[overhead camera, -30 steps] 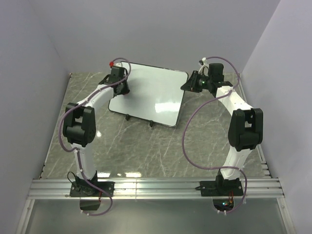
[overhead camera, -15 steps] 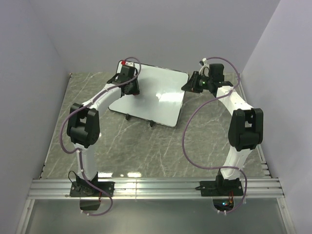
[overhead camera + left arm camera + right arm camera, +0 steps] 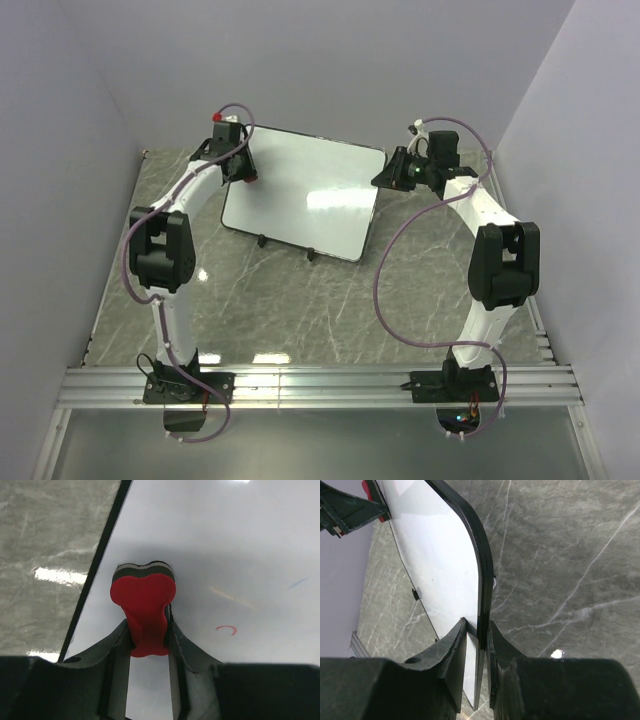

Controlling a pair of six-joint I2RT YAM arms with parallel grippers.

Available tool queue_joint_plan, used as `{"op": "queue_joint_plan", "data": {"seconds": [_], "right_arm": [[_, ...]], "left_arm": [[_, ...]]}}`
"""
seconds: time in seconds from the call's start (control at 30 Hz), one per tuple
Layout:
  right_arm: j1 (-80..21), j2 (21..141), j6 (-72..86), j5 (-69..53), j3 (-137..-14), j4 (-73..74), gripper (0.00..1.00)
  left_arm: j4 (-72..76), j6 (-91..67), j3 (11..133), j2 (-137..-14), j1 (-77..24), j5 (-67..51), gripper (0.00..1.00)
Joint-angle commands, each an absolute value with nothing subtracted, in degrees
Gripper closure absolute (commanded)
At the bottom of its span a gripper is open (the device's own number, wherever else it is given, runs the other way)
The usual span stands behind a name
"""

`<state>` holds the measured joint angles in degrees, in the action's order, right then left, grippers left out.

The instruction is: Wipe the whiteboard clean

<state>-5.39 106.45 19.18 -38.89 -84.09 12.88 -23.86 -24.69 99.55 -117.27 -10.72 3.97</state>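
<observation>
The whiteboard (image 3: 305, 195) lies tilted on the marble table at the back centre, glossy white with a thin black frame. My left gripper (image 3: 240, 172) is at its far left edge, shut on a red eraser (image 3: 144, 605) whose dark felt pad presses on the board (image 3: 225, 555). A small red arc mark (image 3: 226, 629) and a faint blue streak (image 3: 298, 583) remain right of the eraser. My right gripper (image 3: 385, 177) is shut on the board's right edge (image 3: 482, 575), the frame pinched between its fingers (image 3: 455, 640).
The grey marble table (image 3: 270, 310) extends in front of the board. Lilac walls close in left, right and behind. Small black feet (image 3: 312, 255) show under the board's near edge. An aluminium rail (image 3: 320, 385) carries both arm bases.
The left gripper with the eraser swept a little way right on the board, then back to the far left edge. The right arm and the board stayed still.
</observation>
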Motion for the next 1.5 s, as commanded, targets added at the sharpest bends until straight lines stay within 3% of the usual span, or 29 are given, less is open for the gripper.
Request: {"op": "queue_joint_plan", "data": {"seconds": [0.0,0.27,0.43,0.9,1.3,1.47], "right_arm": [[-6.2,105.3,16.3,-35.9,-84.1,12.0,1.00],[-6.2,105.6,16.4,-35.9,-84.4,12.0,1.00],[-6.1,105.6,16.3,-35.9,-84.4,11.8,1.00],[-6.1,103.8,17.1,-36.7,-81.9,9.8,1.00],[-6.1,99.1,18.9,-37.3,-78.3,7.5,1.00],[-6.1,96.7,19.6,-35.9,-77.3,8.1,1.00]], "left_arm": [[-21.7,-23.9,104.7,-118.9,-12.3,-1.6,1.00],[-24.3,-22.6,110.8,-122.3,-20.9,-4.6,1.00],[-21.5,-25.0,102.2,-118.7,-24.1,-3.7,1.00],[-20.0,-25.0,80.1,-106.9,-20.5,7.1,1.00],[-25.7,-24.2,88.1,-103.7,-16.2,8.1,1.00],[-29.8,-25.2,85.2,-98.4,-16.4,10.4,1.00]]}}
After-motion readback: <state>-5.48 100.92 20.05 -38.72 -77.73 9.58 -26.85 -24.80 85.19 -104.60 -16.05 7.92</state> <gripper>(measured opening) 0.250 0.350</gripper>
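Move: In the left fingers the eraser lies near the whiteboard's left edge; the middle of the whiteboard is about 12 cm to this hand's right, 3 cm back and 3 cm lower. A small red curl is some 6 cm right and about 1 cm ahead, and the left clip on the low edge about 3 cm right, 13 cm back, 8 cm lower. From the right hand the board's middle lies about 17 cm left and 2 cm back. Sweeping the held eraser some 14 cm right across the whiteboard, the left hand then loops back towards the low edge and returns left to about 8 cm back of its start, dipping with the slope and rising about 3 cm at the end. The wrist swings clockwise, then back. Still gripping the right edge, the right hand eases back 2 cm late. ##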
